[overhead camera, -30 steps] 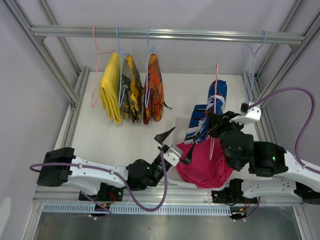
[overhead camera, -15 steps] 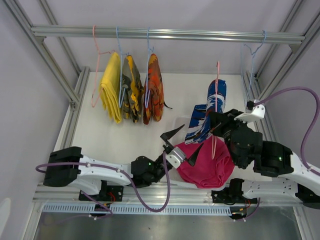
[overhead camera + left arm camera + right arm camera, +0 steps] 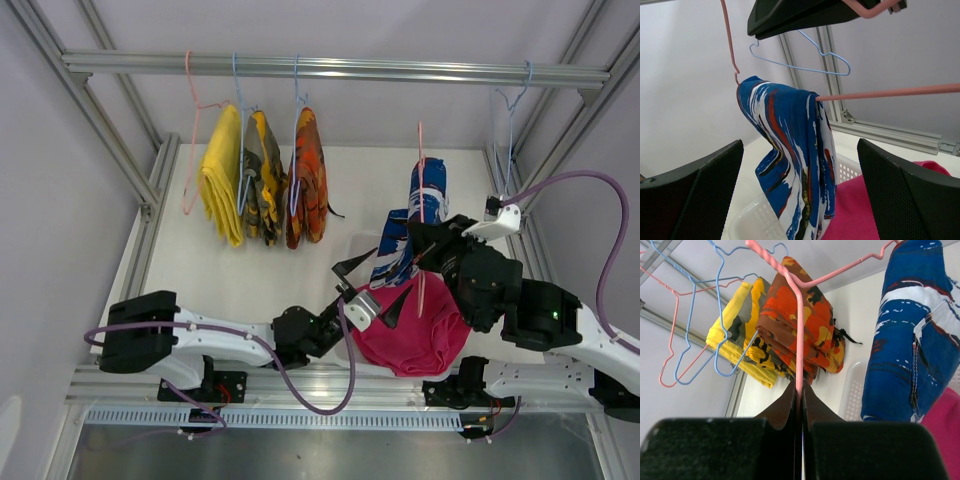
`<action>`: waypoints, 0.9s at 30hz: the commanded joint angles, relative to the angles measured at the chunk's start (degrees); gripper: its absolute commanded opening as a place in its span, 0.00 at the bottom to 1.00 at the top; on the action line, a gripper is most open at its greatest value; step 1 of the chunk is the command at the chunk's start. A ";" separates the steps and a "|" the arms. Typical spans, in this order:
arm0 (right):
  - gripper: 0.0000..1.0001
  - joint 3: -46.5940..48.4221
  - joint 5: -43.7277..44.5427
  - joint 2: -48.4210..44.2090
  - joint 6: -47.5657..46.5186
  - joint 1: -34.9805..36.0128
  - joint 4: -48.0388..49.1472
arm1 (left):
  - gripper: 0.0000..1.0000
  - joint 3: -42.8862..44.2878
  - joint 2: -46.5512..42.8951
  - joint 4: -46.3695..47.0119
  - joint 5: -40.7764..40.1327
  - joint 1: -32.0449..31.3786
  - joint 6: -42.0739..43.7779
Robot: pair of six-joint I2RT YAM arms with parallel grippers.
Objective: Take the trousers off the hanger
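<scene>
Blue patterned trousers (image 3: 415, 225) hang folded over the bar of a pink hanger (image 3: 421, 160), off the rail and above the basket. My right gripper (image 3: 800, 390) is shut on the hanger's pink wire (image 3: 799, 330). My left gripper (image 3: 800, 200) is open, its two black fingers (image 3: 695, 195) standing either side of the blue trousers' (image 3: 790, 150) lower end without touching. Magenta-pink trousers (image 3: 410, 335) lie in the basket. Yellow (image 3: 222, 175), olive-yellow camouflage (image 3: 262, 180) and orange camouflage trousers (image 3: 306, 175) hang on hangers at the rail's left.
A white perforated basket (image 3: 747, 222) sits under the blue trousers, in front of both arms. An empty blue hanger (image 3: 510, 110) hangs on the metal rail (image 3: 340, 68) at the right. Frame posts stand at both sides of the white table.
My left gripper has reached right and forward until its open fingers flank the blue trousers. The right gripper with the hanger has shifted slightly left and up.
</scene>
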 commanded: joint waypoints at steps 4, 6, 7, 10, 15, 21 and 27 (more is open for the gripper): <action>0.00 -0.15 -2.25 -1.25 2.72 -0.09 5.67 | 0.99 3.39 1.42 3.31 2.49 2.05 -2.68; 0.00 -0.24 -2.34 -1.42 2.81 -0.09 5.41 | 0.99 3.65 2.03 3.40 2.84 2.58 -2.85; 0.00 -0.41 -2.34 -1.51 2.90 -0.09 5.49 | 0.99 4.09 2.21 3.14 2.93 3.02 -3.03; 0.00 -0.85 -2.69 -2.21 2.90 -0.09 5.76 | 0.99 4.62 3.35 3.31 3.19 3.98 -3.29; 0.00 -1.38 -2.87 -2.83 2.46 -0.09 6.02 | 0.99 5.15 4.49 3.40 3.72 5.57 -4.17; 0.00 -1.82 -3.74 -3.36 2.02 -0.09 6.72 | 0.99 5.94 5.81 3.32 4.42 7.33 -4.87; 0.00 -2.52 -4.10 -3.71 1.76 -0.09 7.34 | 1.00 6.99 7.31 3.14 5.30 8.38 -5.31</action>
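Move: The blue trousers hang from the pink hanger about 8 cm ahead of the left hand and 3 cm to its right, their middle a couple of centimetres below it. The right gripper is some 8 cm above the left hand, 2 cm ahead and 4 cm right; the pink trousers in the basket lie about 27 cm below, 3 cm back and 4 cm right. From the right hand, the blue trousers are roughly 7 cm straight ahead and 10 cm lower. Forward by about 5 cm goes the left hand, in one steady reach towards the blue trousers, its wrist hardly turning and its fingers staying wide open so that they come up on either side of the hanging cloth. The right hand keeps its pinch on the pink hanger and holds it almost still; whether the left fingers touch the cloth can't be made out. ##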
